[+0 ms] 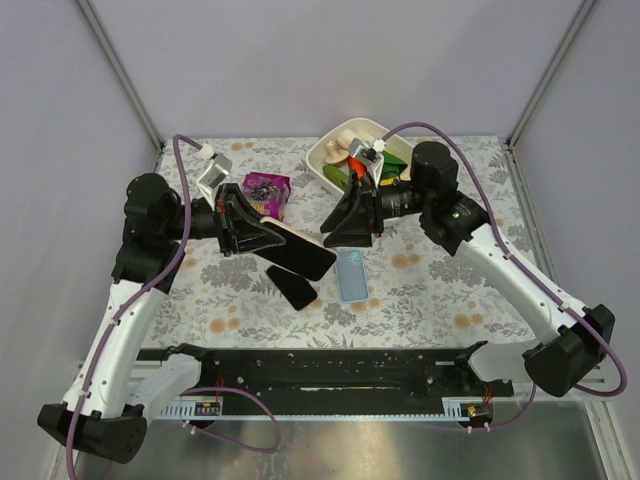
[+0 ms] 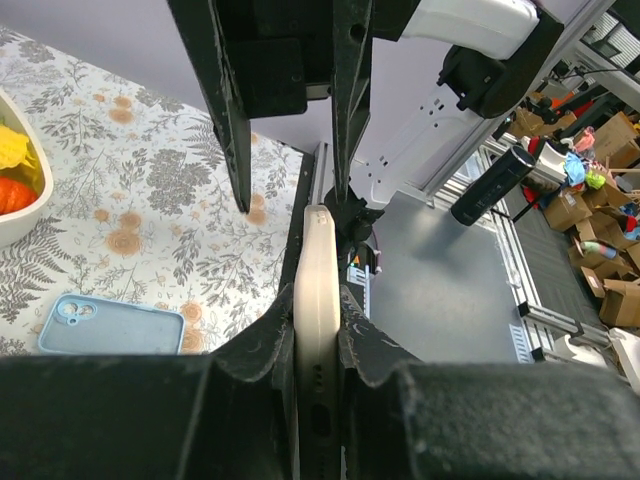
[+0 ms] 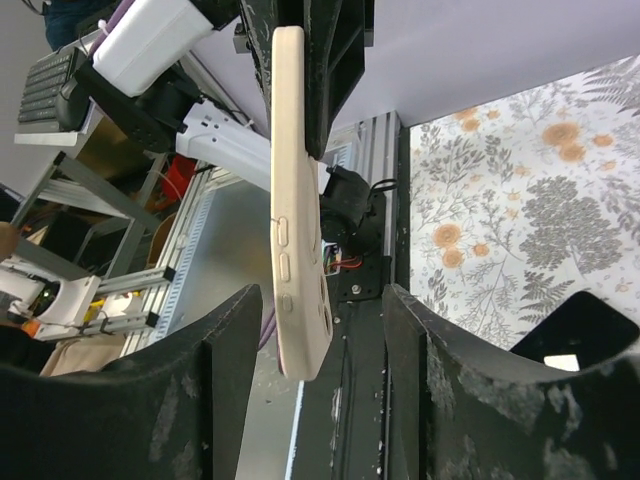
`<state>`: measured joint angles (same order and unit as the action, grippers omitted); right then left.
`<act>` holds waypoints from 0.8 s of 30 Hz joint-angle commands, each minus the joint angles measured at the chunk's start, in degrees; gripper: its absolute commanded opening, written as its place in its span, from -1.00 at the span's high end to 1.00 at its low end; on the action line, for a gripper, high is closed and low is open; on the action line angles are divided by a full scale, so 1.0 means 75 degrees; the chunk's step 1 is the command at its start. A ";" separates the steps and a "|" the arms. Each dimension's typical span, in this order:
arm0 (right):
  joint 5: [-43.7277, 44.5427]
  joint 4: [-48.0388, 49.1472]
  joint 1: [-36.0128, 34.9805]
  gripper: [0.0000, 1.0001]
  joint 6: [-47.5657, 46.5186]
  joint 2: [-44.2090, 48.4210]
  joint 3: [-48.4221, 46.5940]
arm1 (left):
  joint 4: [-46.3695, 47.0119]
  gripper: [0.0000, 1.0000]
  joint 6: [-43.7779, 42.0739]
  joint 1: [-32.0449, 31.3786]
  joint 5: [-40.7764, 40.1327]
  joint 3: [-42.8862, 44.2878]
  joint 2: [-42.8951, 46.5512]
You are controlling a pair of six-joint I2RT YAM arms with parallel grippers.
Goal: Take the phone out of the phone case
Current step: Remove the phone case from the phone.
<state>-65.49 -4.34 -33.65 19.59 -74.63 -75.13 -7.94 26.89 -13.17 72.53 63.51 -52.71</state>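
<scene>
A phone in a cream phone case (image 1: 300,250) hangs above the table, its black screen facing up in the top view. My left gripper (image 1: 255,232) is shut on its near end. The left wrist view shows the cased phone (image 2: 316,300) edge-on, pinched between both fingers of the left gripper (image 2: 316,292). My right gripper (image 1: 335,228) is open at the phone's far end. In the right wrist view the cream case (image 3: 297,230), with its side buttons and camera holes, hangs between the spread fingers of the right gripper (image 3: 320,295). It is nearer the left finger and touches neither.
A light blue empty phone case (image 1: 350,275) lies on the flowered cloth under the right gripper. A flat black item (image 1: 293,288) lies to its left. A white bin (image 1: 328,160) of toy food and a purple packet (image 1: 267,190) stand at the back.
</scene>
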 commanded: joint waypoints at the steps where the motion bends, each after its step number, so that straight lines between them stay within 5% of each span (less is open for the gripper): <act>1: -0.0173 0.0261 -0.0318 -0.18 0.0164 -0.0221 -0.0119 | -0.0229 1.00 -0.0668 -0.0236 -0.0261 0.0579 -0.0015; 4: -0.0185 0.0309 -0.0435 -0.14 0.0200 -0.0350 -0.0119 | -0.0253 1.00 -0.0738 -0.0365 -0.0284 0.0603 -0.0074; 7: -0.0372 0.0868 -0.0482 0.13 0.0620 -0.0479 0.0021 | -0.0265 1.00 -0.0785 -0.0471 -0.0284 0.0626 -0.0109; 13: -0.0969 0.3702 -0.0482 0.99 0.2680 -0.0537 0.0794 | -0.0347 1.00 -0.1241 -0.0482 0.0148 0.0615 -0.0027; 17: -0.1520 0.6164 -0.0529 1.00 0.4626 -0.0736 0.1146 | -0.0756 1.00 -0.1920 -0.0471 0.0535 0.0790 -0.0050; 24: -0.2095 0.6203 -0.0997 1.00 0.4630 -0.0877 0.1077 | -0.1015 1.00 -0.2391 -0.0506 0.1238 0.0919 -0.0004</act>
<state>-76.14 35.40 -37.89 48.99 -80.90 -65.91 -18.65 14.39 -16.16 74.39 67.18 -54.04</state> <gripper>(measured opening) 0.077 0.178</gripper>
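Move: The left hand still grips one end of the cased phone, whose middle is about 6 cm to its right and 2 cm back. That middle lies roughly 6 cm left and 3 cm back of the open right hand, slightly below. On the table, some 28 cm below the right hand, the blue case is about 8 cm ahead and 7 cm right, the black phone 6 cm ahead and 9 cm left. Going left, then back about 4 cm, the right hand closes its fingers on the held case's free end. ##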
